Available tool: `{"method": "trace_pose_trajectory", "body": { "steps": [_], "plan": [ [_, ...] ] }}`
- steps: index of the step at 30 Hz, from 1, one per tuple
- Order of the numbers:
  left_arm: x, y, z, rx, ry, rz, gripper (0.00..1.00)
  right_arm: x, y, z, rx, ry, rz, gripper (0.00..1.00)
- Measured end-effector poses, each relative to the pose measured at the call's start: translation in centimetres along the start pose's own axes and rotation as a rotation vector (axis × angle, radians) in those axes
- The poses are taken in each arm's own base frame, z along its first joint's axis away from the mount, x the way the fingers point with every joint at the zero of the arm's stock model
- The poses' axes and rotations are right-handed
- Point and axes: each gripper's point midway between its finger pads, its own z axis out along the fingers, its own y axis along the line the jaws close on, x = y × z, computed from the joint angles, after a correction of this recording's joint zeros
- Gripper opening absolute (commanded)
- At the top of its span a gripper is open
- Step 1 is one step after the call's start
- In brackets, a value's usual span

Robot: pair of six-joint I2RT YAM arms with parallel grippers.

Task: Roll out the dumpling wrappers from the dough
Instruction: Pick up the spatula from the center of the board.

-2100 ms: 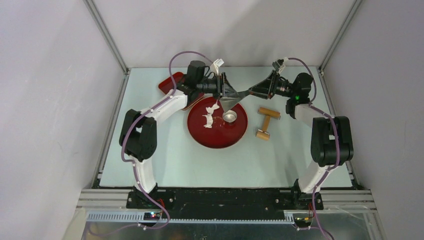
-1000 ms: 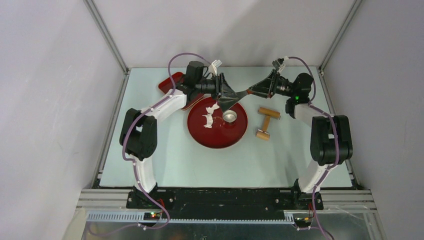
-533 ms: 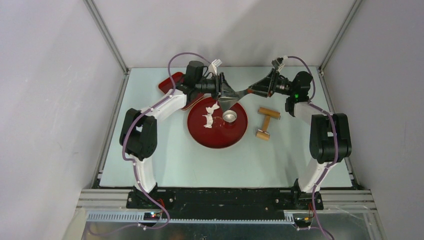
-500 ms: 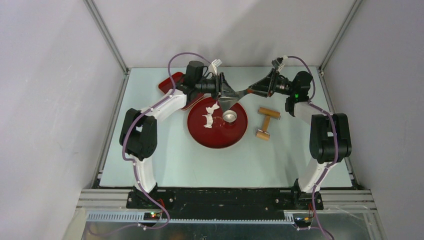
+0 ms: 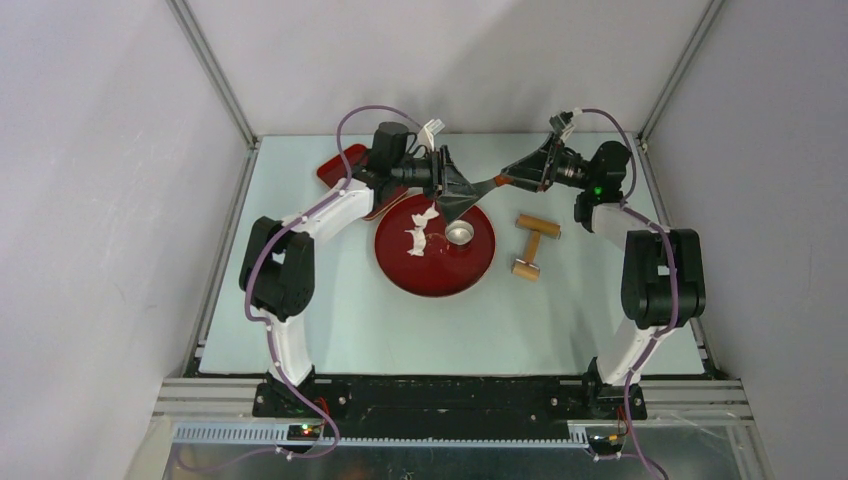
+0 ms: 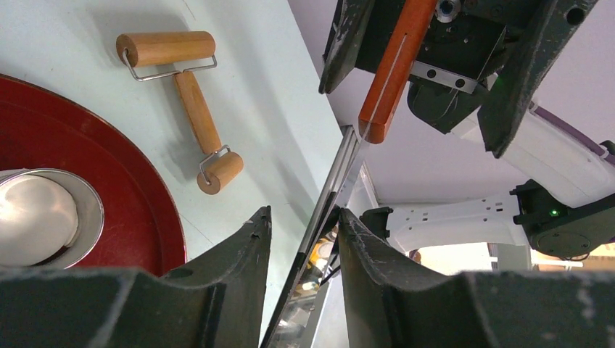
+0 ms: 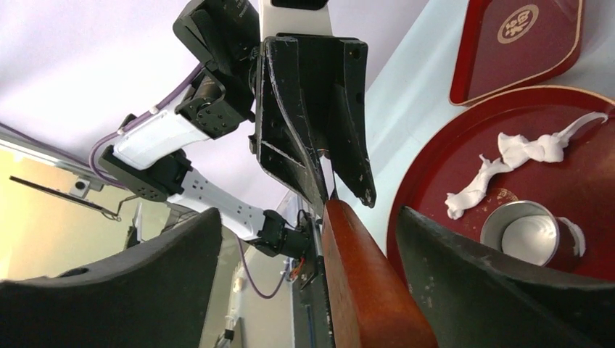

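A spatula hangs above the round red plate. My left gripper is shut on its thin metal blade, which shows edge-on between the fingers. My right gripper stands open around the spatula's reddish wooden handle, with a gap on each side. A ragged white dough strip lies on the plate beside a small metal cup. A white dough edge peeks out at the cup's foot. No neat round dumpling wrappers are clearly visible.
A wooden rolling pin lies on the table right of the plate. A small red square tray sits at the back left, partly under my left arm. Frame posts and grey walls close in the table.
My right gripper has opened wide around the spatula handle and drawn back slightly to the right. The left gripper and the spatula have stayed put.
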Motion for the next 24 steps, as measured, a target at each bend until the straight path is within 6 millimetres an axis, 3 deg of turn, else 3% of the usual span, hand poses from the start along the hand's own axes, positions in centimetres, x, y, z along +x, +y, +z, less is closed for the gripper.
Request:
{"method": "trace_pose_trajectory", "body": {
  "steps": [2, 3, 7, 10, 15, 21, 24],
  "plan": [
    [0.0, 0.0, 0.0, 0.000, 0.000, 0.000, 0.00, -0.1, 0.1, -0.1, -0.001, -0.005, -0.005, 0.69],
    [0.0, 0.0, 0.0, 0.000, 0.000, 0.000, 0.00, -0.2, 0.1, -0.1, -0.002, -0.006, -0.010, 0.52],
    [-0.1, -0.2, 0.0, 0.006, -0.001, 0.009, 0.00, -0.3, 0.2, 0.0, -0.008, -0.014, 0.017, 0.27],
    [0.0, -0.1, 0.1, 0.002, 0.000, 0.004, 0.00, -0.2, -0.4, 0.0, -0.007, -0.012, 0.050, 0.02],
    [0.0, 0.0, 0.0, 0.000, 0.001, 0.001, 0.00, -0.2, -0.5, 0.1, -0.011, -0.010, 0.074, 0.00],
    [0.0, 0.1, 0.0, -0.002, 0.000, -0.001, 0.00, -0.2, -0.5, 0.3, -0.016, -0.005, 0.086, 0.05],
    [0.0, 0.1, 0.0, -0.001, 0.002, -0.003, 0.00, -0.2, -0.2, 0.3, -0.024, -0.001, 0.079, 0.20]
  ]
}}
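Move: The spatula's handle already lies between the right hand's wide-open fingers, its middle about 2 cm to the right of the hand point at the same height. The left gripper, on the blade, is some 9 cm to the right hand's left and 2 cm back. The metal cup stands about 10 cm left, 3 cm back, the rolling pin 6 cm right, 6 cm back, both some 23 cm below. From the left hand, the handle is about 11 cm right, 2 cm ahead and 3 cm higher. Staying within 1 cm, the right fingers close on the spatula handle; the left keeps its grip on the blade. ##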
